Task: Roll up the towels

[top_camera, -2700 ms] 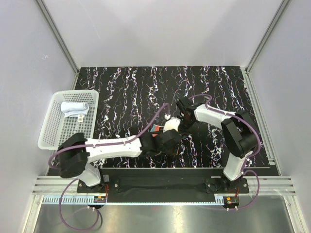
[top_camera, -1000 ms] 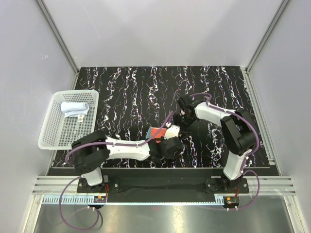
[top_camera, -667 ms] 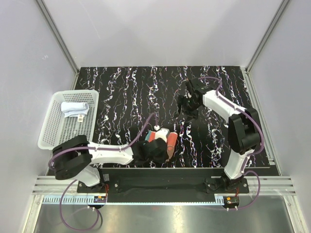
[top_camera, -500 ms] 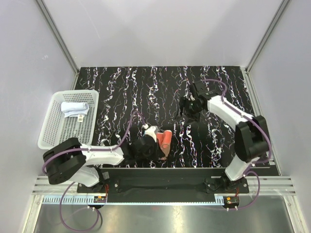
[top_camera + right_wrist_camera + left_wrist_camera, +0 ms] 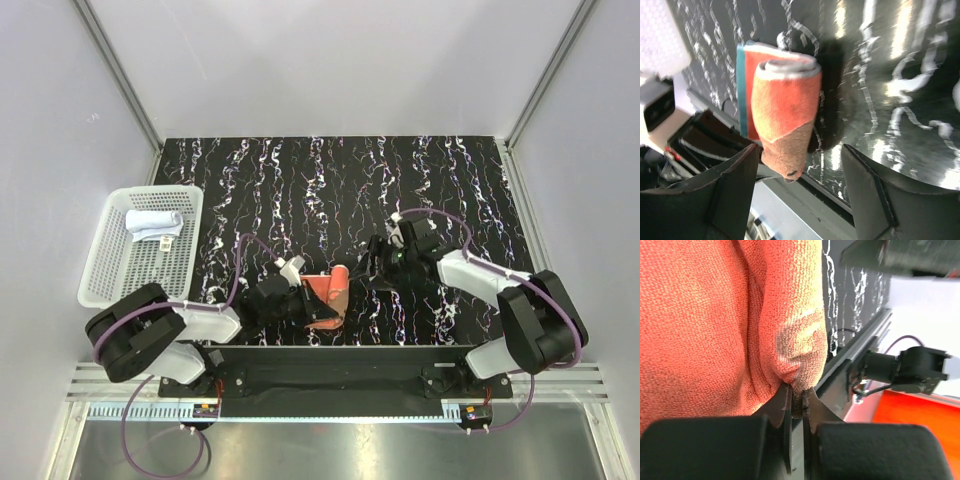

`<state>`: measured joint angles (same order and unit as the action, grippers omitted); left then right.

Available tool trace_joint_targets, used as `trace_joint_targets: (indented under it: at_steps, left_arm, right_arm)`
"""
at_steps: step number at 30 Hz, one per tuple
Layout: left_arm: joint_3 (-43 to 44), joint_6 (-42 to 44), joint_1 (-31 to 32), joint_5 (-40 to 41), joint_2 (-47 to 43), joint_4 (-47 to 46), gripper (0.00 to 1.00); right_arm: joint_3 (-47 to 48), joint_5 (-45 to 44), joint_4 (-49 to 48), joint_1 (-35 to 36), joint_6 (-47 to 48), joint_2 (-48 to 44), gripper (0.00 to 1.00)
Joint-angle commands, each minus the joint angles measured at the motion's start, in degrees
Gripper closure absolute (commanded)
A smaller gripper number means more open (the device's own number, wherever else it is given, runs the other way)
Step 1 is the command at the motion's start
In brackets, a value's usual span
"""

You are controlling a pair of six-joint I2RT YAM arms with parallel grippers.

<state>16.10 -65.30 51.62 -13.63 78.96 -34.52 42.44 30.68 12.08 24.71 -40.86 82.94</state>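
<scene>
The rust-brown towel (image 5: 326, 294) with a red-orange patch and teal edge lies partly rolled near the table's front edge. It fills the left wrist view (image 5: 715, 325) and shows as a roll in the right wrist view (image 5: 785, 112). My left gripper (image 5: 303, 303) is shut on the towel's near brown corner (image 5: 797, 401). My right gripper (image 5: 373, 262) is open and empty just right of the roll, its jaws wide on either side of the roll's end (image 5: 800, 150). The white to pale blue towel (image 5: 153, 222) lies rolled in the basket.
The white perforated basket (image 5: 110, 275) stands at the left edge of the black marbled table (image 5: 300, 180). The table's front rail (image 5: 330, 350) runs close below the brown towel. Grey walls enclose the back and sides.
My left gripper has drawn the brown towel leftward and toward the front edge. My right gripper has come from the far middle down to the towel's right side.
</scene>
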Motion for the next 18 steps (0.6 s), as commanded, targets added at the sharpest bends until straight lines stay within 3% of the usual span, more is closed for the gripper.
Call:
trace_joint_targets:
  at_steps: [1, 10, 14, 15, 18]
  left_arm:
    - [-0.5, -3.2, -0.7, -3.6, 1.6, -8.8, 1.0]
    - [-2.0, -5.6, -1.3, -4.0, 4.2, -12.2, 1.0]
    - [-2.5, -5.7, -1.7, -4.1, 4.2, -12.3, 1.0]
    - [-2.5, -5.7, -1.7, -4.1, 4.3, -12.3, 1.0]
    - [-1.7, -5.3, -1.7, -4.6, 4.7, -11.4, 1.0]
  right_arm:
    - [-2.7, 3.2, -12.2, 3.0, -4.3, 0.0, 0.27]
    - [-6.1, 2.6, -26.7, 8.4, -10.3, 9.1, 0.33]
    - [-7.0, 2.1, -27.9, 8.5, -10.6, 10.1, 0.47]
    - [-7.3, 1.9, -27.9, 8.5, -10.6, 10.1, 0.56]
    - [-7.3, 1.4, -26.8, 8.6, -10.1, 10.1, 0.71]
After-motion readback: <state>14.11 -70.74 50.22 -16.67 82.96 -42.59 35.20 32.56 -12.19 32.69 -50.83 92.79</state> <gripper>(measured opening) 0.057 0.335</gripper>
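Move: The rolled towel's middle lies about 6 cm to the right hand's left, some 5 cm nearer the base and 4 cm lower. The towel's flat part is about 12 cm left of that hand, 6 cm back; the left gripper, about 10 cm back and 7 cm left. The left hand already pinches the near end of the roll, whose middle is about 5 cm ahead of it, a bit to its right. The right fingers close from wide open to about a third, straddling the far half of the upright-standing roll and coming to grip its sides, after the hand has swung about 5 cm left and slightly back, sinking nearly 4 cm onto it. The left hand stays put with its pinch kept on the near end. ##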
